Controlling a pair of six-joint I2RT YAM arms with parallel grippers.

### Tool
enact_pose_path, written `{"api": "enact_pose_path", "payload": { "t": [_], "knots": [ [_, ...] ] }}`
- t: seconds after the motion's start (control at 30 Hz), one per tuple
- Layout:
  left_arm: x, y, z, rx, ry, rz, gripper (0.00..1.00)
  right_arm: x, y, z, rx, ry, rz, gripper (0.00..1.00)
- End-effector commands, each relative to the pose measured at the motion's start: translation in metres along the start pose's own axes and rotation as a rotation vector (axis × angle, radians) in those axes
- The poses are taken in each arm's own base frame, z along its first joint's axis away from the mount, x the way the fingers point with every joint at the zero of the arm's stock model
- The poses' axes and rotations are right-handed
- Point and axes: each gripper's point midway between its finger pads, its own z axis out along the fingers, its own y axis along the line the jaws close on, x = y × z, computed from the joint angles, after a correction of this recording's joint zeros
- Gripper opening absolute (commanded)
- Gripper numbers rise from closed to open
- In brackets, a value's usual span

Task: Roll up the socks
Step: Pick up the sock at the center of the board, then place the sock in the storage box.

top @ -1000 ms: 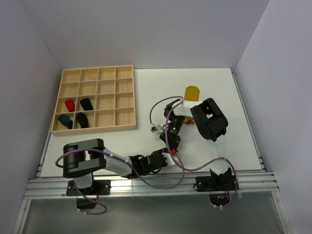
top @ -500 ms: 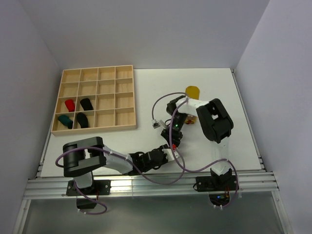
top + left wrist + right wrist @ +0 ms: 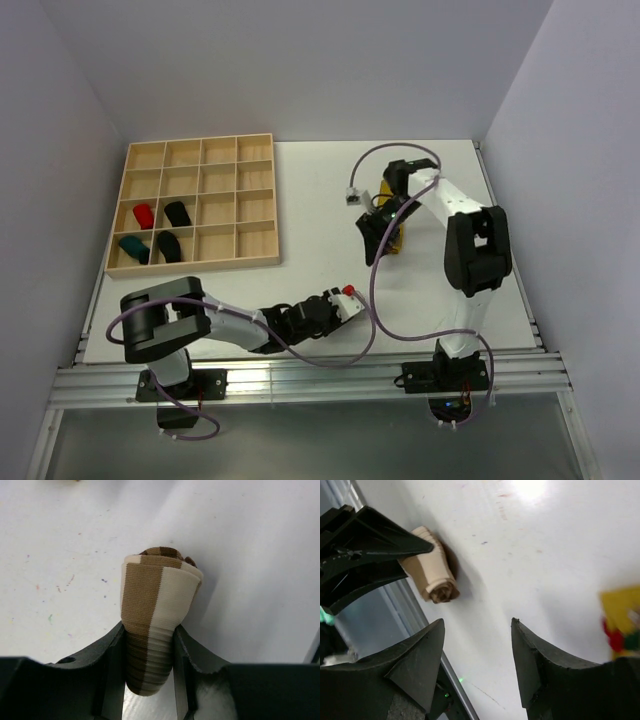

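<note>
A white and brown sock (image 3: 157,595), rolled into a stubby roll, is held up above the table with my left gripper (image 3: 150,629) shut on its lower half. The right wrist view shows the same roll (image 3: 432,572) at upper left, held by the left gripper's black fingers (image 3: 370,545). My right gripper (image 3: 477,622) hangs open above bare table, apart from the roll. A mustard yellow sock (image 3: 622,610) shows at that view's right edge. From above, the left gripper (image 3: 338,305) is near the table's front, and the right gripper (image 3: 380,232) hovers over the yellow sock (image 3: 393,238), hiding most of it.
A wooden tray (image 3: 255,262) with several compartments stands at the back left. It holds a red roll (image 3: 143,216), a teal roll (image 3: 133,249) and two black rolls (image 3: 178,213). Purple cables loop over the table's middle. The metal rail runs along the front edge.
My right gripper opened, left the roll at the left gripper and swung back toward the yellow sock. The left gripper kept its hold on the roll.
</note>
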Motion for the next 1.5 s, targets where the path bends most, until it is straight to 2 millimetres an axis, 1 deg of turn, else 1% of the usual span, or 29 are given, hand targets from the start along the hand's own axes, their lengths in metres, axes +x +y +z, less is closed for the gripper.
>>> {"api": "enact_pose_path", "payload": {
  "t": [0.0, 0.07, 0.13, 0.2, 0.23, 0.3, 0.33, 0.37, 0.43, 0.47, 0.5, 0.57, 0.6, 0.63, 0.73, 0.8, 0.83, 0.87, 0.9, 0.93, 0.97, 1.0, 1.03, 1.13, 1.17, 1.2, 1.27, 1.33, 1.47],
  "knots": [
    [-0.026, 0.011, -0.005, 0.003, -0.067, -0.092, 0.0, -0.019, 0.004, -0.048, 0.112, -0.111, -0.005, 0.63],
    [-0.031, 0.022, -0.006, -0.015, -0.079, -0.151, 0.0, -0.022, -0.001, -0.063, 0.153, -0.15, 0.001, 0.62],
    [-0.043, 0.033, -0.009, -0.03, -0.105, -0.2, 0.0, -0.025, -0.005, -0.072, 0.184, -0.181, 0.013, 0.62],
    [-0.058, 0.05, -0.014, -0.057, -0.144, -0.258, 0.0, -0.026, -0.007, -0.083, 0.215, -0.207, 0.007, 0.62],
    [-0.057, 0.063, -0.014, -0.085, -0.133, -0.28, 0.0, -0.026, -0.009, -0.087, 0.228, -0.214, 0.011, 0.62],
    [-0.072, 0.08, -0.021, -0.117, -0.167, -0.334, 0.0, -0.025, -0.008, -0.093, 0.236, -0.225, 0.012, 0.62],
    [-0.072, 0.089, -0.023, -0.138, -0.162, -0.353, 0.0, -0.027, -0.008, -0.097, 0.244, -0.231, 0.006, 0.62],
    [-0.078, 0.111, -0.03, -0.194, -0.181, -0.384, 0.0, -0.026, -0.011, -0.1, 0.255, -0.234, 0.017, 0.62],
    [-0.088, 0.135, -0.039, -0.258, -0.204, -0.448, 0.0, -0.026, -0.014, -0.107, 0.281, -0.246, 0.02, 0.62],
    [-0.083, 0.161, -0.05, -0.348, -0.187, -0.477, 0.0, -0.027, -0.017, -0.11, 0.295, -0.253, 0.024, 0.62],
    [-0.092, 0.176, -0.057, -0.396, -0.203, -0.513, 0.0, -0.027, -0.02, -0.114, 0.31, -0.265, 0.034, 0.62],
    [-0.085, 0.208, -0.079, -0.514, -0.176, -0.548, 0.0, -0.028, -0.024, -0.118, 0.327, -0.274, 0.043, 0.62],
    [-0.088, 0.224, -0.089, -0.587, -0.182, -0.583, 0.0, -0.028, -0.027, -0.12, 0.335, -0.278, 0.049, 0.62],
    [-0.086, 0.235, -0.097, -0.627, -0.176, -0.604, 0.0, -0.029, -0.027, -0.122, 0.341, -0.283, 0.044, 0.62],
    [-0.062, 0.295, -0.134, -0.848, -0.138, -0.7, 0.0, -0.034, -0.029, -0.126, 0.349, -0.292, 0.042, 0.62],
    [-0.044, 0.319, -0.151, -0.963, -0.077, -0.76, 0.0, -0.037, -0.03, -0.128, 0.34, -0.295, 0.042, 0.62],
    [-0.03, 0.34, -0.168, -1.061, -0.047, -0.779, 0.0, -0.038, -0.03, -0.129, 0.337, -0.294, 0.043, 0.62],
    [-0.016, 0.349, -0.172, -1.117, 0.004, -0.786, 0.0, -0.039, -0.033, -0.126, 0.329, -0.289, 0.05, 0.62],
    [-0.011, 0.357, -0.18, -1.161, 0.045, -0.788, 0.0, -0.04, -0.034, -0.127, 0.331, -0.29, 0.054, 0.62],
    [-0.001, 0.37, -0.193, -1.238, 0.078, -0.788, 0.0, -0.041, -0.036, -0.129, 0.337, -0.293, 0.055, 0.62],
    [0.01, 0.375, -0.192, -1.274, 0.126, -0.785, 0.0, -0.042, -0.037, -0.128, 0.336, -0.293, 0.056, 0.62],
    [0.01, 0.384, -0.198, -1.317, 0.138, -0.777, 0.0, -0.042, -0.039, -0.127, 0.333, -0.29, 0.06, 0.62],
    [0.016, 0.389, -0.202, -1.35, 0.169, -0.767, 0.0, -0.042, -0.038, -0.126, 0.33, -0.289, 0.059, 0.61],
    [0.034, 0.403, -0.197, -1.407, 0.285, -0.735, 0.0, -0.041, -0.041, -0.122, 0.318, -0.281, 0.067, 0.61],
    [0.051, 0.403, -0.188, -1.412, 0.365, -0.713, 0.0, -0.04, -0.041, -0.119, 0.31, -0.278, 0.072, 0.61],
    [0.047, 0.412, -0.184, -1.425, 0.368, -0.713, 0.0, -0.039, -0.042, -0.119, 0.309, -0.278, 0.072, 0.61],
    [0.064, 0.412, -0.174, -1.426, 0.454, -0.686, 0.0, -0.036, -0.042, -0.116, 0.303, -0.272, 0.077, 0.61],
    [0.066, 0.418, -0.168, -1.436, 0.47, -0.663, 0.0, -0.033, -0.041, -0.112, 0.3, -0.269, 0.073, 0.61],
    [0.085, 0.422, -0.145, -1.388, 0.511, -0.681, 0.0, -0.027, -0.041, -0.107, 0.297, -0.261, 0.074, 0.61]
  ]
}}
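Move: The left hand already holds the rolled striped sock; the empty tray compartment it goes to lies about 26 cm ahead and 34 cm left, nearly level. From this hand the black sock is some 25 cm ahead, 42 left, and the navy sock 17 ahead, 43 left. For the open right hand, the yellow sock's middle is about 13 cm ahead, 6 right and 8 below; the striped sock is 12 back, 3 left, 6 below. Left arcs the held sock up, left-forward some 45 cm, down over the tray, turning counter-clockwise; right moves forward-right. ##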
